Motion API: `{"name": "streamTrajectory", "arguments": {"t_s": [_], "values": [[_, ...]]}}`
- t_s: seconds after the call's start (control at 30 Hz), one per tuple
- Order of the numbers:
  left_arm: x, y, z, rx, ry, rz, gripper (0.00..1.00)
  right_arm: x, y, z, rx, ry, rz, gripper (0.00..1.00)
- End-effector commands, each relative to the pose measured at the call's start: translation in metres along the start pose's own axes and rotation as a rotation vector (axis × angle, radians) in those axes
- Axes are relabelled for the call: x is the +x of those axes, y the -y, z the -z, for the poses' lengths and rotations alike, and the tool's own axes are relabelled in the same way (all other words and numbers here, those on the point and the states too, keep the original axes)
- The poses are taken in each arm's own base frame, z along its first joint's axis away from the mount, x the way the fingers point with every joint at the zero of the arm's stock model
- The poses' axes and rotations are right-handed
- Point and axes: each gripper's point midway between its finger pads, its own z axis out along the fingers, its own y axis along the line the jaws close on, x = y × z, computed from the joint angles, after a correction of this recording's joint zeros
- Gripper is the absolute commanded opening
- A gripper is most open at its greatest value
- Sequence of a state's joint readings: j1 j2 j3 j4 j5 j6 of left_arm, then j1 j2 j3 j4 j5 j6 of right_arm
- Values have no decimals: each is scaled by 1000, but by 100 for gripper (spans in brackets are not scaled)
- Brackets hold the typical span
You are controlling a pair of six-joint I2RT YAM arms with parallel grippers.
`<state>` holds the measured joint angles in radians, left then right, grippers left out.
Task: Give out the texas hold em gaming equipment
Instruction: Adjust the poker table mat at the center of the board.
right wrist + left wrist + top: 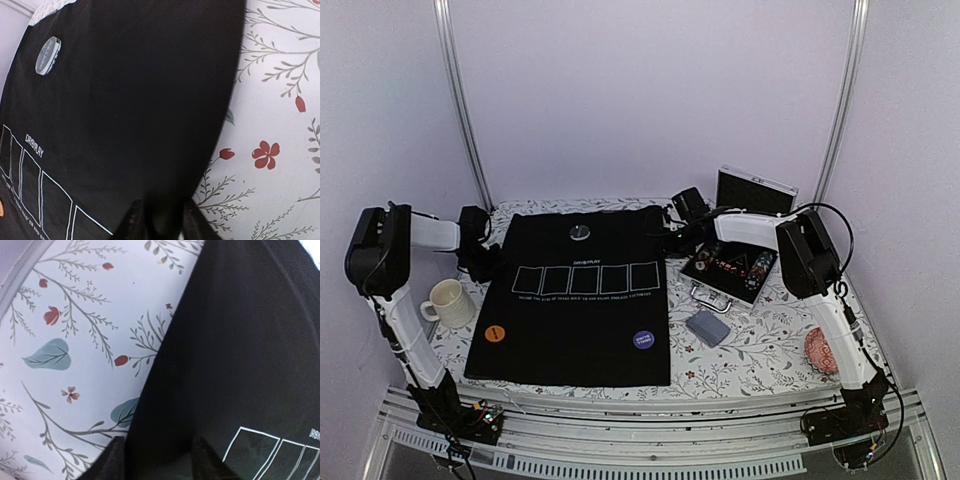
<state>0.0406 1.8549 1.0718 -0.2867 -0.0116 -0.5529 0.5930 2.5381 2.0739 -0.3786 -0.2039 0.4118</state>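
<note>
A black playing mat [570,300] lies on the floral cloth. On it rest a silver disc [580,232] at the far middle, an orange disc [495,333] near left and a purple disc [642,340] near right. Poker chips sit in an open case [730,268] right of the mat, with a blue-grey card deck [708,327] in front of it. My left gripper [485,258] straddles the mat's left edge [150,390], fingers [116,460] apart. My right gripper [672,238] is at the mat's far right edge, its fingers [134,220] close on dark fabric [162,210]. The silver disc [48,56] shows beyond.
A cream mug [445,303] stands left of the mat, close to my left arm. A red patterned disc [820,352] lies at the near right by my right arm. The case's lid [755,190] stands upright at the back right. Walls close in at the sides and back.
</note>
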Motion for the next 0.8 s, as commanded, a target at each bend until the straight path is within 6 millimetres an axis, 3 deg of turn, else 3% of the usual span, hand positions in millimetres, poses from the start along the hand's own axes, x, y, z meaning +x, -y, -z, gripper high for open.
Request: {"name": "streamTrajectory", "arguments": {"t_s": [0.0, 0.2, 0.43, 0.67, 0.77], "values": [[8, 6, -13, 48, -30, 3, 38, 3, -1, -6, -33, -12, -41, 23], [12, 16, -14, 51, -21, -49, 23, -13, 18, 25, 65, 87, -57, 3], [28, 35, -20, 62, -42, -121, 22, -10, 32, 41, 109, 97, -38, 3], [26, 26, -17, 11, -26, -131, 24, -9, 28, 37, 86, 82, -7, 4], [19, 25, -13, 5, -7, -129, 26, -9, 28, 36, 88, 80, -10, 10]]}}
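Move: The poker table mat's left edge runs right between the left fingers, about 1 cm below; from that hand the orange disc is some 20 cm back, in line sideways, and the white mug roughly 13 cm left and 11 cm back. The right fingers straddle the mat's right edge, also about 1 cm under them; the open chip case lies some 21 cm to that hand's right and 5 cm back, and the clear disc 26 cm to its left and 8 cm farther out. To the robot's right, together and almost level, both hands drag the poker table mat by its two side edges, about 3 cm for the left and 4 cm for the right. First each closes its fingers to pinch the edge, the right nearly shut; both wrists turn about 5 degrees clockwise, then the hands stop and keep their pinch. ##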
